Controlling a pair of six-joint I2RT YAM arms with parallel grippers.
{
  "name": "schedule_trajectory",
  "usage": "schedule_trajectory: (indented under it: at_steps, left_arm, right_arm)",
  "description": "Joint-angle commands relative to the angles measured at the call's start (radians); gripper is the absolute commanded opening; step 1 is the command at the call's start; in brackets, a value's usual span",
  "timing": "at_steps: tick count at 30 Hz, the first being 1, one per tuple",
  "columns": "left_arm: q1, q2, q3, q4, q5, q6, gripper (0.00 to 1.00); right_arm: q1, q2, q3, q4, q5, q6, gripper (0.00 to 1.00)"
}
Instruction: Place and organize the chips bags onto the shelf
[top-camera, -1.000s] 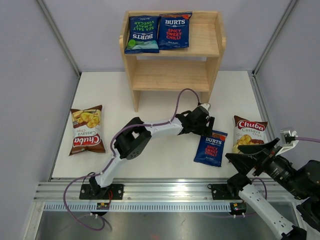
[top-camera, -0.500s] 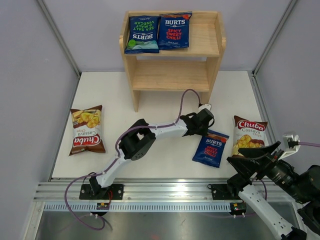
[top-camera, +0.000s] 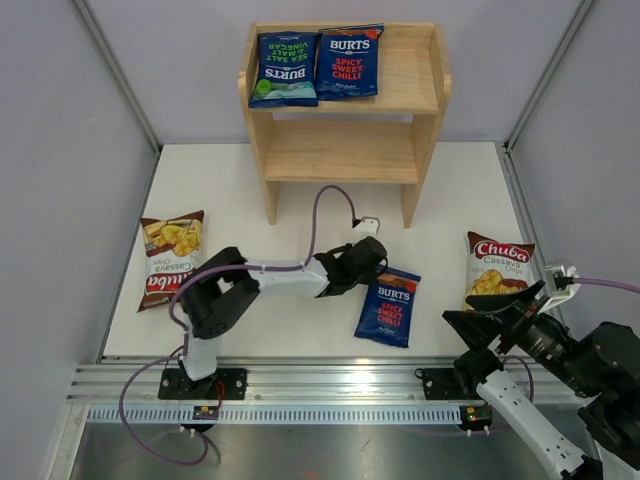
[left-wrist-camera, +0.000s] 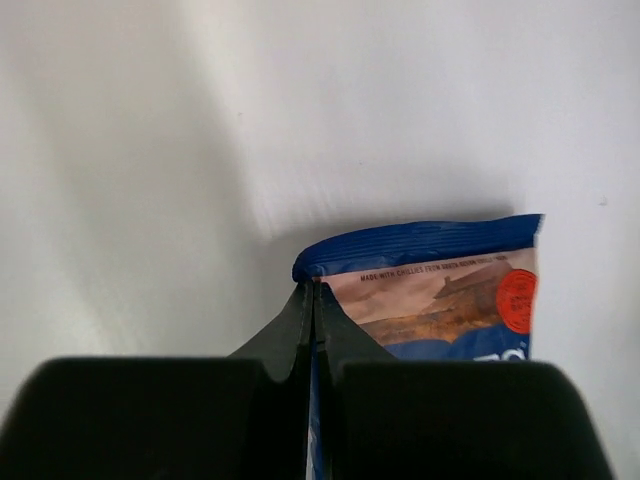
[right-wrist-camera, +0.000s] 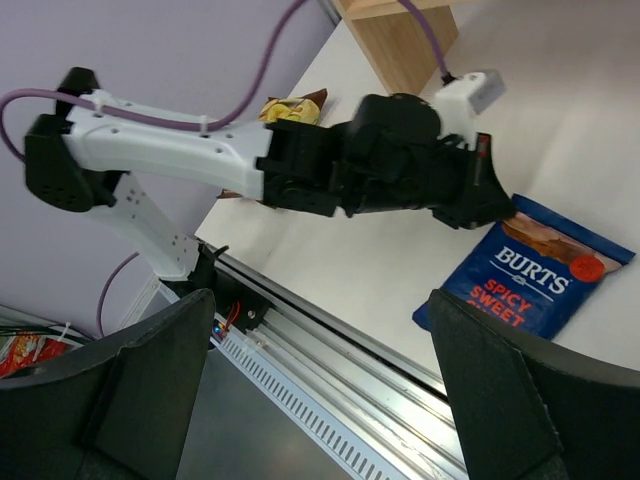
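My left gripper (top-camera: 373, 265) is shut on the top edge of a dark blue Burts chips bag (top-camera: 387, 309) near the middle of the table. In the left wrist view the jaws (left-wrist-camera: 312, 292) meet on that bag's corner (left-wrist-camera: 440, 285). Two more Burts bags (top-camera: 285, 68) (top-camera: 349, 60) lie side by side on the left of the wooden shelf's (top-camera: 412, 78) top tier. One brown Chuba bag (top-camera: 174, 259) lies at the left and another (top-camera: 497, 265) at the right. My right gripper (top-camera: 497, 318) hovers open at the near right, holding nothing (right-wrist-camera: 330, 400).
The shelf's lower tier (top-camera: 340, 150) holds nothing. A purple cable (top-camera: 318, 215) arcs over the left arm. A metal rail (top-camera: 330, 385) runs along the table's near edge. Grey walls close in the left, right and back sides.
The left gripper closed on the blue bag's top edge. It has drawn back toward the near left, dragging the bag with it. The right arm barely moved.
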Motion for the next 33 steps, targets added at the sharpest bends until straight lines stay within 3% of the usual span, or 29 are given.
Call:
schedule_trajectory:
  at_steps: [1,11,21,25,26,33]
  left_arm:
    - [-0.032,-0.227,-0.118,0.177,-0.117,-0.015,0.0]
    - [-0.136,-0.638,-0.325,0.117,-0.463,-0.044,0.0]
    - [-0.194,-0.924,-0.213,-0.056,-0.591,0.149,0.0]
    - [-0.204,-0.979,-0.1,-0.084,-0.6,0.247,0.0]
    - [-0.204,-0.988,-0.05,-0.089,-0.587,0.26,0.0]
    - [-0.204,-0.975,0.147,-0.044,-0.55,0.329,0.0]
  right_arm:
    - [0.003,-0.011,-0.047,0.066,-0.024,0.016,0.95]
    - [0.004,-0.054,-0.229,0.222,0.051,0.093,0.96]
    - [0.003,-0.055,-0.418,0.441,0.013,0.128,0.96]
    - [0.003,-0.035,-0.556,0.689,-0.143,0.174,0.97]
    - [0.003,-0.025,-0.588,0.825,-0.201,0.217,0.97]
    - [0.006,0.217,-0.745,1.364,-0.335,0.366,0.93]
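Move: Pinched by its near-left top corner, the spicy sweet chilli bag has its middle about 9 cm back and 2 cm right of the left fingers, a couple of centimetres lower. The free spot on the top shelf, where the row is being filled, lies some 20 cm ahead, 2 cm right and 29 cm up; the shelved chilli bag is 8 cm left of that spot. From the open right hand, the held bag is about 12 cm ahead, 11 cm left and 33 cm down; the right Chuba bag lies 21 cm ahead, 15 cm right and equally low. Hoisting the chilli bag by its corner, the left hand keeps its pinch and climbs fast, some 43 cm, swinging about 18 cm left and a little back while the wrist tilts up from steeply down and rolls. The right hand, still wide open, comes in towards the bag, about 10 cm forward and as far left, sinking slightly less, its leftward part mostly late. ##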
